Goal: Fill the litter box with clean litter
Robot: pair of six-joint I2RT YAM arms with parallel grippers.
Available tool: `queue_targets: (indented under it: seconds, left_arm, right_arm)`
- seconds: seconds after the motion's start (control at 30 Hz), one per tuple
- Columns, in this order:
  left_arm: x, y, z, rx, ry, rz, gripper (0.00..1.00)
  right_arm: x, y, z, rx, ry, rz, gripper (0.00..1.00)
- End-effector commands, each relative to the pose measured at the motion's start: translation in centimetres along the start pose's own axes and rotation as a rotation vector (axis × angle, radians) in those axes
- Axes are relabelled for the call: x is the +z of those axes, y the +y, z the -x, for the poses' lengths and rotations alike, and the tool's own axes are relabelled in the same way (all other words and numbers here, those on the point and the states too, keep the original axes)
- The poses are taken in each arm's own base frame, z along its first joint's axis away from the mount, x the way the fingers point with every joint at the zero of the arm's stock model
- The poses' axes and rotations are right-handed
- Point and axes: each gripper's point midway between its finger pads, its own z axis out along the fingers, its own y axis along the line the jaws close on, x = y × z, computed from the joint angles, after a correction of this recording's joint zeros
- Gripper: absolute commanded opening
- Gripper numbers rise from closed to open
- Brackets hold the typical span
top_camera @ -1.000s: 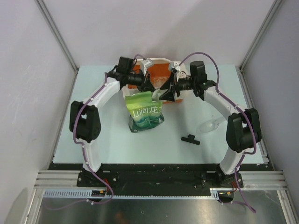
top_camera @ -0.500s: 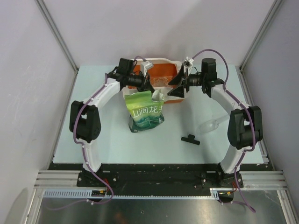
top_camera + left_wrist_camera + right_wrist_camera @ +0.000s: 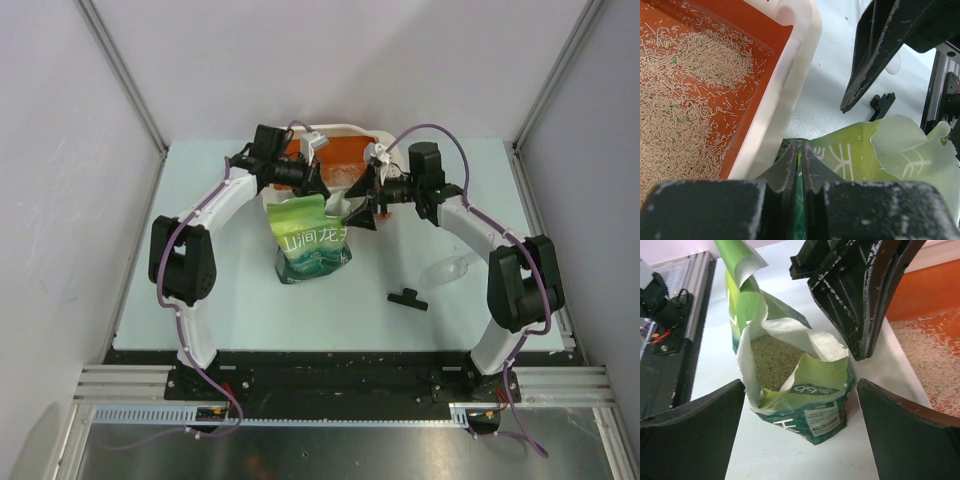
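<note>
The litter box [image 3: 352,133] stands at the back middle of the table, orange inside with a cream rim [image 3: 790,85]. Clean litter [image 3: 685,95] covers part of its floor, with a few green bits mixed in. In front of it stands the green pouch [image 3: 312,240], its torn top open and more pale litter [image 3: 774,360] showing inside. My left gripper [image 3: 322,192] is shut on the pouch's upper edge [image 3: 802,150]. My right gripper [image 3: 358,210] is open, its fingers [image 3: 695,425] spread on either side of the pouch [image 3: 815,390] without touching it.
A clear plastic scoop [image 3: 455,268] lies on the table at the right. A small black clip [image 3: 407,298] lies in front of it. Enclosure walls and metal posts stand close on both sides and behind.
My right gripper opened wide, swung out to the right over the box, then came back down to the pouch's right side. The left gripper kept its hold and stayed put.
</note>
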Motion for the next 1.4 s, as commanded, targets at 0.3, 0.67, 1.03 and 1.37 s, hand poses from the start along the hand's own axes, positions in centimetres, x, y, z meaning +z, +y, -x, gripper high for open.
queue_targets:
  seconds: [0.3,0.67,1.03,1.37]
  left_arm:
    - [-1.5,-2.1,1.6,0.064,-0.034,-0.026,0.10]
    - [-1.7,-1.9,1.6,0.063,-0.027,-0.012,0.10]
    - [-2.0,-1.7,1.7,0.087,-0.018,0.013,0.09]
    - [-2.1,-1.5,1.2,0.086,-0.001,0.025,0.09]
  right_arm:
    - [0.3,-1.4,3.2,-0.081,-0.122,-0.013,1.00]
    - [1.5,0.9,1.6,-0.023,-0.103,0.131,1.00]
    - [2.6,0.0,1.1,-0.011,-0.142,0.171,0.91]
    - [3.0,0.3,1.4,0.008,-0.153,0.187,0.70]
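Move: From the right hand, the litter bag's open mouth lies about 7 cm to the left, 1 cm back and some 3 cm lower. The litter box is about 14 cm ahead, 5 cm left and 14 cm down. A black clip lies on the table some 16 cm back, 14 cm right and 20 cm down. From the left hand, the same bag mouth is about 6 cm back, 1 cm right and 1 cm lower. Hovering by the bag's right-hand rim with its fingers wide, the right hand first swings forward and up by not quite 2 cm and comes back, all the while easing left to the bag mouth, about 3 cm in all. It sinks again late on as the fingers tilt up some 10 degrees, turn slightly counter-clockwise and close by roughly a quarter to straddle the near rim. The left hand's nearly shut fingers stay at the bag's far corner. ##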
